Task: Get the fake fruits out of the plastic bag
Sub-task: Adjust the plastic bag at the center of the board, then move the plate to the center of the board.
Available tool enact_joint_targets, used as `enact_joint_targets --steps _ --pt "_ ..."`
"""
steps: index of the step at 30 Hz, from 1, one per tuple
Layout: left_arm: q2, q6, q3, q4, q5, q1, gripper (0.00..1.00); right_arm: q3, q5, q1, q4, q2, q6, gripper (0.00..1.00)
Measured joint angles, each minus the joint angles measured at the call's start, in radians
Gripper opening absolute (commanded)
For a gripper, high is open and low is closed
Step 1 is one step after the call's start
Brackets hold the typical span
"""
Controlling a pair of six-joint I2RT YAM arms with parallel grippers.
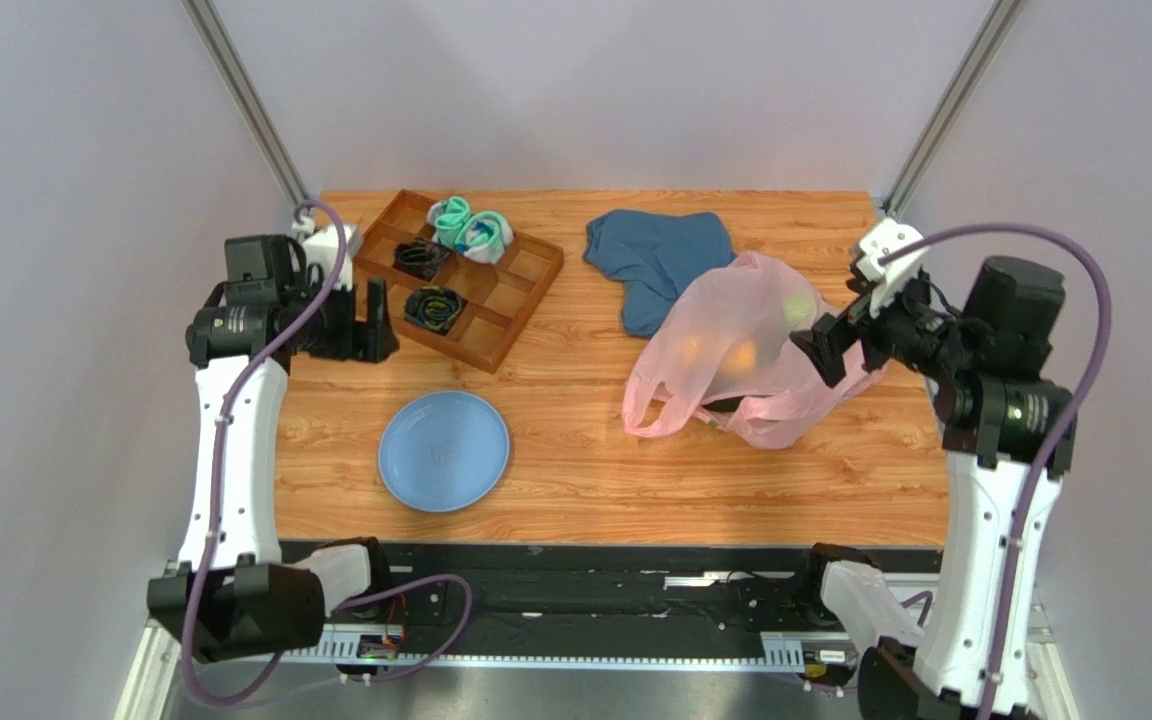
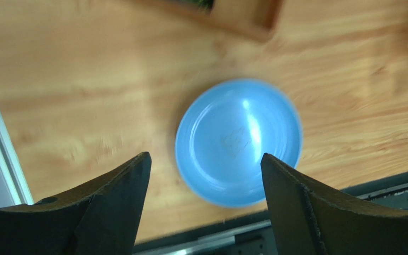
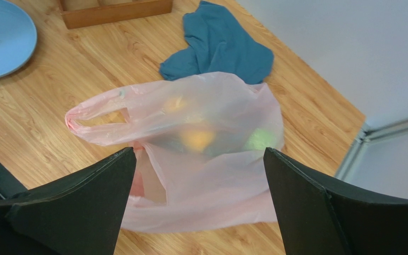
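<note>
The pink translucent plastic bag [image 1: 732, 353] lies crumpled on the right half of the table, its handle loops pointing left. Fake fruits show blurrily through it: a yellow-orange one [image 3: 198, 139], a lime-green one [image 3: 259, 139] and another yellowish one [image 3: 174, 103]. My right gripper [image 1: 823, 353] hovers open at the bag's right side; in the right wrist view the bag [image 3: 201, 175] fills the gap between the fingers, with nothing held. My left gripper [image 1: 364, 323] is open and empty at the far left, above the table beside the wooden tray.
A blue plate [image 1: 444, 450] sits near the front left, also seen between the left fingers [image 2: 238, 141]. A wooden compartment tray [image 1: 525, 315] with teal rolled socks [image 1: 470, 228] stands at the back left. A dark blue cloth [image 1: 657, 255] lies behind the bag.
</note>
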Motion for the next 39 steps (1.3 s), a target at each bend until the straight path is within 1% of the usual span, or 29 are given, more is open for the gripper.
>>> enact_joint_targets --steps 2,4,7,9,11,17,18,20,21,24,25,26,28,30,31,32,34,39 --pt "0.037 0.014 -0.073 -0.046 -0.041 0.057 0.83 0.000 0.019 0.065 0.035 0.050 0.033 0.96" --pt "0.106 0.022 -0.134 -0.072 -0.090 0.104 0.80 0.000 0.046 0.139 0.056 0.087 0.045 0.96" --pt "0.210 0.046 -0.160 -0.089 -0.119 0.120 0.78 0.006 0.084 0.240 0.068 0.121 0.049 0.96" --pt "0.276 0.069 -0.173 -0.072 -0.121 0.120 0.76 0.022 0.103 0.287 0.070 0.137 0.049 0.96" --pt "0.340 0.093 -0.195 -0.049 -0.124 0.119 0.75 0.040 0.114 0.317 0.075 0.152 0.049 0.96" --pt "0.519 0.145 -0.206 0.006 -0.124 0.111 0.68 0.048 0.160 0.350 0.085 0.160 0.048 0.96" --pt "0.536 0.152 -0.208 0.013 -0.123 0.104 0.65 0.047 0.166 0.355 0.087 0.159 0.049 0.96" --pt "0.556 0.171 -0.216 0.028 -0.118 0.076 0.58 0.042 0.177 0.361 0.096 0.156 0.049 0.96" --pt "0.559 0.178 -0.224 0.036 -0.114 0.055 0.50 0.035 0.183 0.365 0.102 0.152 0.050 0.96" --pt "0.571 0.197 -0.238 0.048 -0.106 -0.013 0.37 0.018 0.196 0.378 0.114 0.146 0.057 0.96" --pt "0.582 0.203 -0.239 0.052 -0.106 -0.035 0.34 0.013 0.201 0.384 0.117 0.146 0.060 0.96" --pt "0.592 0.207 -0.240 0.056 -0.101 -0.051 0.28 0.007 0.205 0.390 0.121 0.146 0.065 0.96" --pt "0.615 0.211 -0.242 0.061 -0.097 -0.083 0.25 -0.004 0.212 0.404 0.128 0.146 0.072 0.96" --pt "0.624 0.214 -0.243 0.061 -0.095 -0.109 0.19 -0.011 0.218 0.418 0.132 0.146 0.076 0.96" --pt "0.623 0.214 -0.243 0.061 -0.092 -0.129 0.16 -0.014 0.220 0.424 0.135 0.146 0.078 0.95" --pt "0.621 0.214 -0.243 0.061 -0.090 -0.145 0.08 -0.016 0.221 0.431 0.136 0.146 0.080 0.95" --pt "0.620 0.209 -0.242 0.056 -0.076 -0.186 0.04 -0.019 0.225 0.442 0.138 0.148 0.083 0.95" --pt "0.625 0.178 -0.196 0.023 -0.020 -0.332 0.02 -0.019 0.229 0.460 0.142 0.150 0.084 0.95"
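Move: From the left hand the blue plate lies about 24 cm below, some 7 cm back and 6 cm to the right. The wooden tray is roughly 19 cm ahead and 3 cm right of that hand; the plastic bag sits about 43 cm to the right of the plate and 15 cm farther out. From the right hand the bag is some 12 cm ahead, 1 cm left and 31 cm below, with the blue cloth about 26 cm ahead and 11 cm left. Bring the left gripper down some 22 cm to the plate's far-left rim, swinging slightly left and tipping the fingers down about 40 degrees. Close on the rim, then draw the plate rightward, the hand turning clockwise. Meanwhile slide the open right gripper about 8 cm left and slightly forward, high above the bag, touching nothing. ##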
